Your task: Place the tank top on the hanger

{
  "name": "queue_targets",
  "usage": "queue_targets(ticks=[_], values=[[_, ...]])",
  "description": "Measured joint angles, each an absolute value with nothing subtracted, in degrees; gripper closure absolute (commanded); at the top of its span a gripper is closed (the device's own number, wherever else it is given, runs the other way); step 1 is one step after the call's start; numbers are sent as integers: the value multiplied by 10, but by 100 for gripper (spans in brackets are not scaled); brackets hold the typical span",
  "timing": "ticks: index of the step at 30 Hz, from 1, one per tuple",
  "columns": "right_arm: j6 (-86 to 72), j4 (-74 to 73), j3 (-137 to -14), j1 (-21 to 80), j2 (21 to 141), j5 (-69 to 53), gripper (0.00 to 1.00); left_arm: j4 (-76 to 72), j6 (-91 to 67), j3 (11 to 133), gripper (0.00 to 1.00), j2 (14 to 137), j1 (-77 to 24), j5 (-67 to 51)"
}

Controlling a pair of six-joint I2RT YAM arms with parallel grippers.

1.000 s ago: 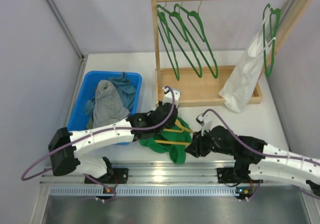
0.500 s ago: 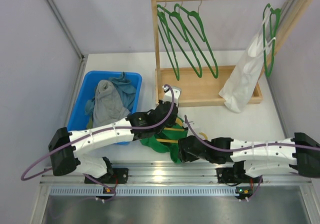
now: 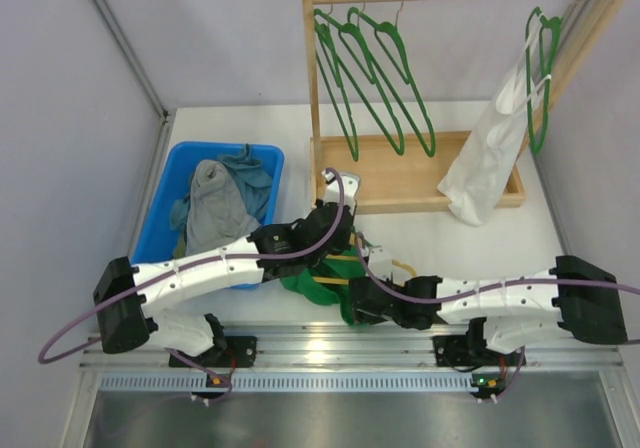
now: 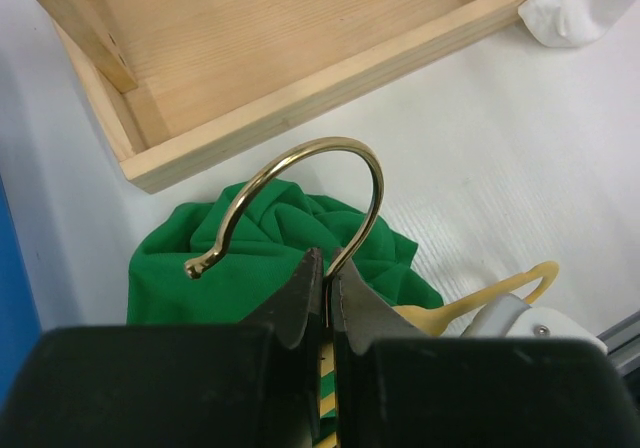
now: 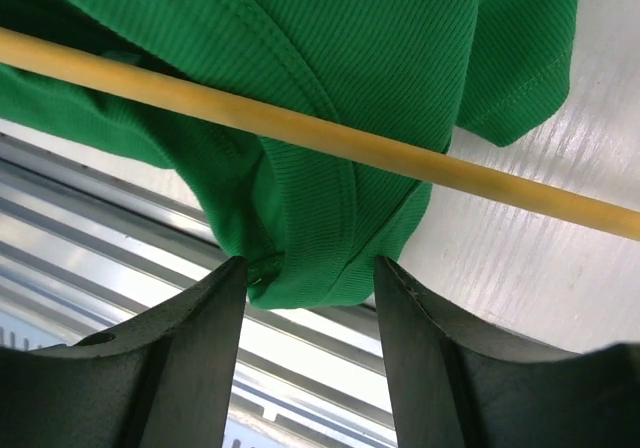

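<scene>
The bright green tank top [image 3: 300,286] lies crumpled on the table in front of the arms, with the yellow hanger [image 3: 403,266] lying across it. My left gripper [image 3: 335,248] is shut on the base of the hanger's metal hook [image 4: 330,140], its tips [image 4: 330,268] pinching the wire above the green fabric [image 4: 250,238]. My right gripper [image 3: 358,303] lies low at the tank top's near edge. In the right wrist view it is open [image 5: 310,268], its jaws straddling a hanging fold of the tank top [image 5: 330,88] below the hanger's yellow bar [image 5: 300,131].
A blue bin [image 3: 180,163] at the left holds grey and teal clothes [image 3: 215,208]. Behind stands a wooden rack with dark green hangers [image 3: 370,78], a white garment [image 3: 490,158] and a wooden tray base [image 4: 300,78]. A metal rail [image 3: 330,348] runs along the near edge.
My right arm has swung left and stretched low along the table's front, bringing its gripper to the tank top's near fold with wider jaws. The left gripper has kept its hold on the hook.
</scene>
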State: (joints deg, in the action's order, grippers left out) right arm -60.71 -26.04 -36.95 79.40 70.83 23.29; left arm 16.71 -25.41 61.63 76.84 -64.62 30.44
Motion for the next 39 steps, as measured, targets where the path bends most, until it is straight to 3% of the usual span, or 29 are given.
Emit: queue_targets(ticks=[3,8,13,39], values=[[-607,-261,-374,794,727,234,54,167,-254,616,100,765,-646,303],[-612,-263,-377,794,738,242,82,168,-254,616,100,761,-646,302],[-620,-271,-377,794,729,259,99,168,-254,616,100,756,-646,302],[-675,-386,-307,750,466,305,100,176,-254,599,100,659,-646,296]])
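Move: The near edge of the green tank top hangs just past the right gripper's open fingers, about 1 cm ahead, 1 cm left and 1 cm below. The yellow hanger's near bar runs across some 4 cm ahead of and 4 cm above the right hand, level with it sideways; the tank top's body lies about 8 cm ahead, 5 cm left and 3 cm down. From the left hand, already holding the hanger by its hook, the edge is about 14 cm back, straight below by some 17 cm. Sink the right gripper a touch while shutting its fingers on the tank top's near edge, then lift and drag that edge about 7 cm to the right, rising and edging forward along the hanger's near bar as the wrist turns some 15 degrees clockwise. Keep the left grip on the hook and raise it about 5 cm, drifting slightly left and back. ##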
